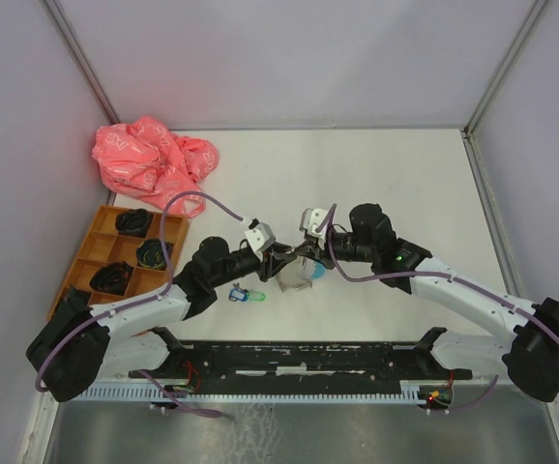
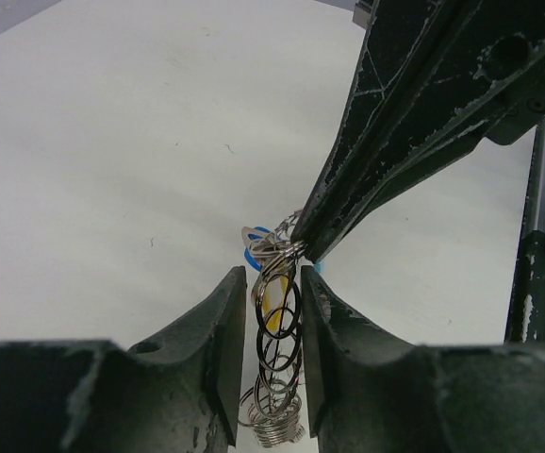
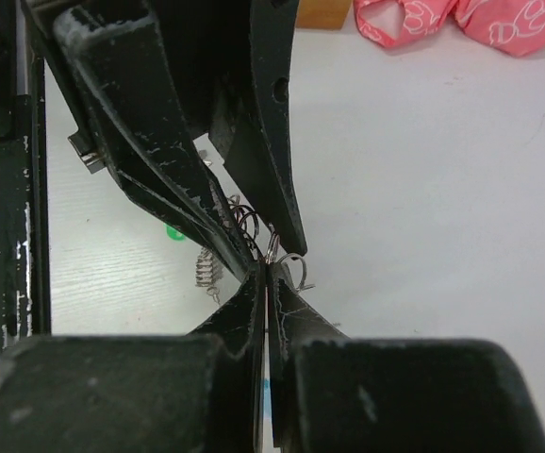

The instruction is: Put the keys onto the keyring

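The keyring (image 1: pixel 305 275), a chain of dark wire loops with a light-blue part, hangs between both grippers at the table's middle. In the left wrist view the chain (image 2: pixel 278 351) runs down between my left gripper's (image 2: pixel 272 276) fingers, which stand apart on either side of it. A yellow key tag (image 2: pixel 274 317) shows behind the loops. My right gripper (image 3: pixel 268 270) is shut, pinching the silver rings at the chain's top, with its fingers (image 2: pixel 367 179) reaching in from the upper right. Another key with a green and blue tag (image 1: pixel 247 295) lies on the table left of the grippers.
A crumpled pink bag (image 1: pixel 150 160) lies at the back left. A wooden compartment tray (image 1: pixel 94 253) with dark items stands at the left edge. A black rail (image 1: pixel 299 360) runs along the near edge. A small metal spring (image 3: pixel 206 269) hangs at the bottom end of the keyring chain.
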{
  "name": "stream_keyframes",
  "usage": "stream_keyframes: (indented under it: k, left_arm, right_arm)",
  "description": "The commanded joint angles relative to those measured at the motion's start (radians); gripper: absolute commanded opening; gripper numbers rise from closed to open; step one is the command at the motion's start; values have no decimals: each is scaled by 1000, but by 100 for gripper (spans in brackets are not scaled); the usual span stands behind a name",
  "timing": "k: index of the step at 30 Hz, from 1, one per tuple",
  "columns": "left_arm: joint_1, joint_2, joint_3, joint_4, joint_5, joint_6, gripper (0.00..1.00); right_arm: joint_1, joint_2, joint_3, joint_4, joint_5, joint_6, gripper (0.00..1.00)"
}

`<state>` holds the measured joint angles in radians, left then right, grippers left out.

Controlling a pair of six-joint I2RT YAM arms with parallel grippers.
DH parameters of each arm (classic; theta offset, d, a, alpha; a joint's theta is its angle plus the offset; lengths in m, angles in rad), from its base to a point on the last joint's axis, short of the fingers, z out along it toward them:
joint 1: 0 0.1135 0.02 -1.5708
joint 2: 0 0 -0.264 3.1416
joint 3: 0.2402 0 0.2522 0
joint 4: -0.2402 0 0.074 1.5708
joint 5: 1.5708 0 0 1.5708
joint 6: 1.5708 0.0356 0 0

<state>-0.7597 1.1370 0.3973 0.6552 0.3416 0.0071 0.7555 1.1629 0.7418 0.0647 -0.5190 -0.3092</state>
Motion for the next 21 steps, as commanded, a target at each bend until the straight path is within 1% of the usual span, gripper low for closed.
stream_keyframes:
  k: [1, 5, 10, 13, 15, 17, 21]
  left_arm:
    - [-4, -43, 8, -16, -44, 76, 39]
    - [-6, -79, -5, -24, -68, 126, 49]
    - [-16, -115, 0, -45, -56, 194, 56]
    - [-19, -128, -2, -52, -55, 232, 58]
    - [-21, -132, -2, -55, -41, 252, 59]
    - [-24, -126, -3, -49, -30, 265, 63]
    - [-33, -83, 10, -19, -27, 268, 66]
  right_arm:
    - [1, 8, 135, -159, 68, 106, 1]
    - [1, 54, 249, -335, 117, 181, 1]
    - [1, 146, 416, -548, 181, 287, 1]
    - [1, 197, 497, -645, 208, 324, 1]
    - [1, 228, 546, -695, 228, 347, 1]
    - [1, 249, 572, -717, 242, 375, 1]
    - [1, 290, 626, -761, 218, 402, 1]
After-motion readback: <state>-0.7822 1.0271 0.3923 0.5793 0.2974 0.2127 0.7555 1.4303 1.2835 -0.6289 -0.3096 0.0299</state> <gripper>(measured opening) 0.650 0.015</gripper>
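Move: The keyring hangs from the right fingertips, its middle about 4 cm below the right hand and 2 cm back. From the left hand, whose partly open fingers still flank the coils, that middle lies about 1 cm to the right, 2 cm back and 3 cm below. The loose green tag lies on the table about 8 cm left, 7 cm back and some 15 cm below the left hand. The blue tag is beside it, 3 cm farther left. The keyring stays pinched in the right fingertips and travels about 2 cm forward, rising slightly and edging right, away from the left hand. The right wrist rolls nearly 30 degrees while its fingers tip down and swing clockwise. Around the coils, the already parted left fingers open to about twice their gap as that hand lifts nearly 2 cm, backs off left by 1 cm and rolls about 10 degrees. ##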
